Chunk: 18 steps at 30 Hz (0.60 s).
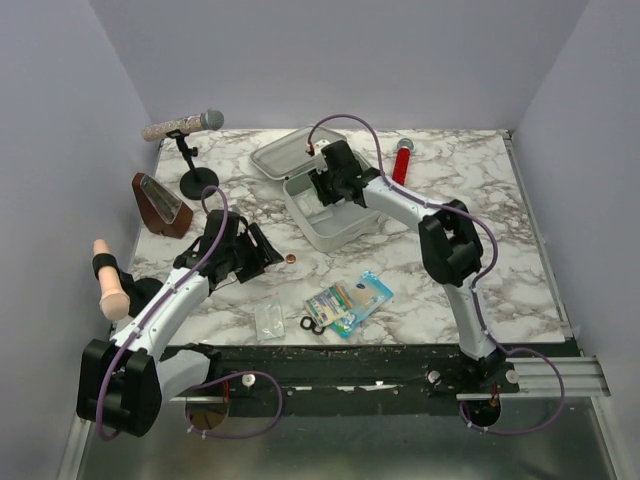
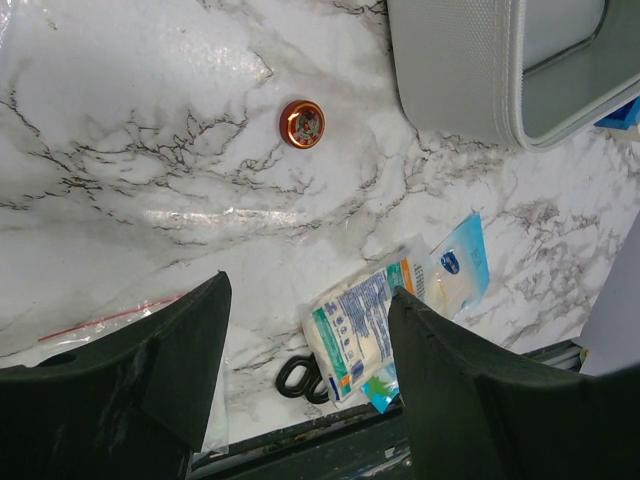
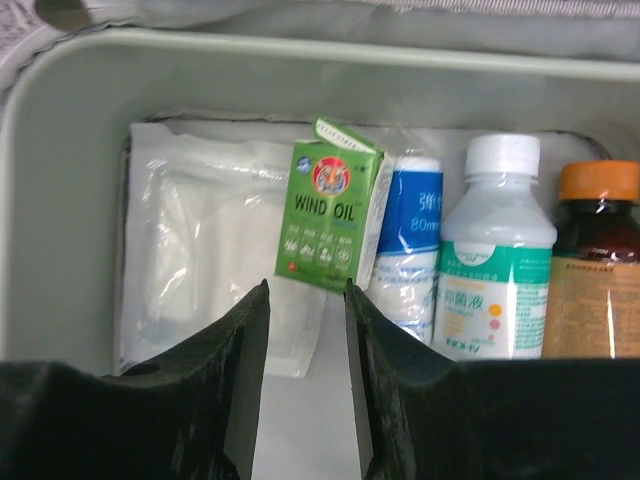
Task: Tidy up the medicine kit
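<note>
The medicine kit (image 1: 335,238) lies open at the table's middle back, its lid (image 1: 283,153) flat behind it. My right gripper (image 1: 326,186) hangs inside the box, open and empty (image 3: 306,290). Just past its fingertips leans a green Wind Oil carton (image 3: 331,215), beside a blue-white roll (image 3: 410,250), a white bottle (image 3: 495,265), a brown orange-capped bottle (image 3: 598,275) and a clear packet (image 3: 205,250). My left gripper (image 1: 270,250) is open and empty (image 2: 310,290) above the marble, left of the kit (image 2: 455,70).
A small copper tin (image 1: 291,258) (image 2: 302,124) lies near the kit. Flat packets (image 1: 350,298) (image 2: 375,320), black loops (image 1: 310,324) and a zip bag (image 1: 268,320) lie near the front edge. A red cylinder (image 1: 402,160), microphone stand (image 1: 190,150) and metronome (image 1: 160,205) stand at the back.
</note>
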Available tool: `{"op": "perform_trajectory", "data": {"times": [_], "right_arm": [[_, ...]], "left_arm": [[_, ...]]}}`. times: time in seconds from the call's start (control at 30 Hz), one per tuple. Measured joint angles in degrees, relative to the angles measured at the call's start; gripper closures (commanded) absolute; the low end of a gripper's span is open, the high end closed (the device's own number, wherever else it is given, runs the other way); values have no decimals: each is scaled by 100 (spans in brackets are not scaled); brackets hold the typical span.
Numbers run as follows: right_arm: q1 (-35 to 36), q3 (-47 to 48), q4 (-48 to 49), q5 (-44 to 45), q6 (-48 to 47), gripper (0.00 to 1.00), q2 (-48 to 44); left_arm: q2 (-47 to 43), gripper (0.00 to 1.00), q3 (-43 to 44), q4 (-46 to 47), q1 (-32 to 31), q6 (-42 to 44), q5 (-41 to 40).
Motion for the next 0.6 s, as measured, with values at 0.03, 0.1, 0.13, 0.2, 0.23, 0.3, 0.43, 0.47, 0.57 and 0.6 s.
{"op": "perform_trajectory", "data": {"times": [0.03, 0.1, 0.13, 0.2, 0.23, 0.3, 0.43, 0.47, 0.57, 0.6], "right_arm": [[0, -118, 35, -70, 20, 63, -92], [2, -258, 61, -214, 83, 65, -256], [7, -278, 92, -271, 107, 66, -315], [15, -284, 170, -341, 149, 69, -391], [17, -284, 212, -363, 157, 70, -413], [20, -284, 249, -396, 173, 72, -413], [20, -155, 164, -398, 199, 74, -273], [20, -90, 151, -396, 208, 74, -214], [17, 76, 81, -350, 216, 74, -55], [17, 138, 44, -302, 219, 74, -17]], "left_arm": [[0, 28, 0, 2, 0, -2, 0], [0, 28, -9, 31, 0, -2, 0], [0, 28, -13, 44, 0, -4, 0], [0, 28, -22, 79, -2, -4, 2], [2, 28, -26, 101, 0, -4, 2], [2, 28, -39, 127, -2, -4, 2], [7, 28, -61, 133, -2, -4, 2], [13, 28, -61, 133, -2, -4, 2], [48, 28, -63, 144, -2, -4, 2], [57, 28, -63, 146, -2, -4, 2]]}}
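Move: The green wind oil box lies inside the kit, about 3 cm ahead of the empty right hand, 1 cm to its left and 3 cm below. The flat gauze packet is some 1 cm ahead and 4 cm left, the blue-and-white bandage roll 4 cm ahead and 1 cm right, and the white bottle 5 cm ahead and 4 cm right. From the left hand, the green box lies roughly 24 cm ahead and 14 cm right. Over the green box, the right hand rises about 3 cm, shifts 1.5 cm left, then half sinks back, fingers narrowing. ##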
